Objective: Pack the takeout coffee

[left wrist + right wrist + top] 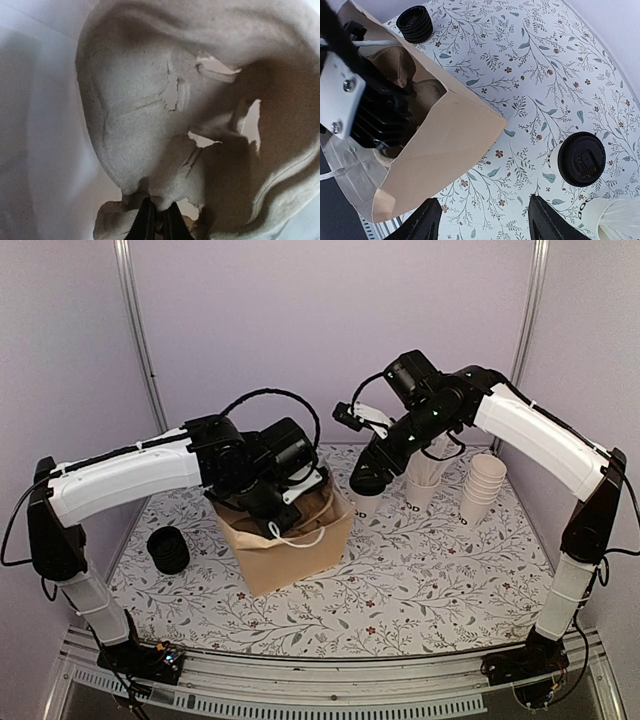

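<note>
One takeout coffee (581, 159), a white cup with a black lid, stands on the floral table just right of the brown paper bag (445, 135). My right gripper (485, 222) hovers open above the bare table between bag and cup, holding nothing. From above, the right gripper (368, 478) hides little of that coffee (365, 506). My left gripper (159, 222) is shut on the edge of a grey pulp cup carrier (145, 115). In the top view the left gripper (272, 502) reaches into the open bag (290, 545).
A stack of black lids (168, 550) sits left of the bag. A white cup of straws (424, 482) and a stack of lidless white cups (485, 485) stand at the back right. Lavender walls close in the table.
</note>
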You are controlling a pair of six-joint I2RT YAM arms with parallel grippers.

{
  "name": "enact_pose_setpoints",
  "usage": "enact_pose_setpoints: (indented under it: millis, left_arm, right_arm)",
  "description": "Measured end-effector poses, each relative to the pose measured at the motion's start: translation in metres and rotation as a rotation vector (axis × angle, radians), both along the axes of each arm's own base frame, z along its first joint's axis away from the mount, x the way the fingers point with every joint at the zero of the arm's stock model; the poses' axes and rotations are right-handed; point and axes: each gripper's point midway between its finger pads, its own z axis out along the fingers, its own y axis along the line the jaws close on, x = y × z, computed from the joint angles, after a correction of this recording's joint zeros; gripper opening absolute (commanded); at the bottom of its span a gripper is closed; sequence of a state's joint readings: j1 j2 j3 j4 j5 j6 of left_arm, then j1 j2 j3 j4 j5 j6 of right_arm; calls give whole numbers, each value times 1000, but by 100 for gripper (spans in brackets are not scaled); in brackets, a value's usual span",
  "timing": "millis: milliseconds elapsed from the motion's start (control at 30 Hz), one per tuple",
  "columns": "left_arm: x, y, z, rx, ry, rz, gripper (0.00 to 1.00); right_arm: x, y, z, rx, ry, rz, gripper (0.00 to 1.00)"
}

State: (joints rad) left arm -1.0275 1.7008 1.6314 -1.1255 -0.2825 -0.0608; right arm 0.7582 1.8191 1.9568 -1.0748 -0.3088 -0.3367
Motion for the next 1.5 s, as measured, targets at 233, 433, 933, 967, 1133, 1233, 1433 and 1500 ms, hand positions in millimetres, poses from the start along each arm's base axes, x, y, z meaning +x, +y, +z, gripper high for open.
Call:
enact_pose_setpoints:
  millis: [233,433,933,967,1133,1233,1433,1500]
  left_arm:
    - [0,7,-28,82,24,6,5]
    - [1,7,-40,92,28,-1,5]
    - [3,3,-87,73,64,-19,6]
    - [3,2,-89,69,66,-22,6]
    - [3,-4,-100,41,75,-37,6]
    - [4,-5,-112,46,93,-43,5]
    - [5,-5,-133,64,119,-52,5]
    - [5,-6,-135,60,121,-54,5]
  right_arm:
    - [-3,-1,0,1,3,8,64]
    - [-7,-4,3,2,-7,20,65]
    - [-11,-24,26,41,-45,9,67]
    - [-9,-28,26,42,-46,3,67]
    - [-1,-43,27,46,-44,-31,67]
    - [-2,-45,26,47,-41,-34,67]
    - [-2,-45,26,49,-39,-31,68]
    - [-2,-45,26,50,-39,-30,68]
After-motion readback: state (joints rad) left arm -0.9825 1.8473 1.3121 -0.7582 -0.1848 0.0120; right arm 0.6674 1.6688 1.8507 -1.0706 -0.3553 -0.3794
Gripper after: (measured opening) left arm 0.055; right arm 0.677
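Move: The left hand already pinches the carrier inside the bag, whose floor is about 18 cm below it and 2 cm ahead, with no sideways offset. Level with that hand, the black lids are 27 cm left. From the right hand, the bag floor is 16 cm left, 3 cm back and 26 cm down; the lidded cup is 7 cm ahead, 2 cm right; the straw cup 8 cm ahead, 16 cm right, both some 22 cm below. Left lowers the still-pinched carrier about 13 cm deeper into the bag; open right hand moves rightward and up. ##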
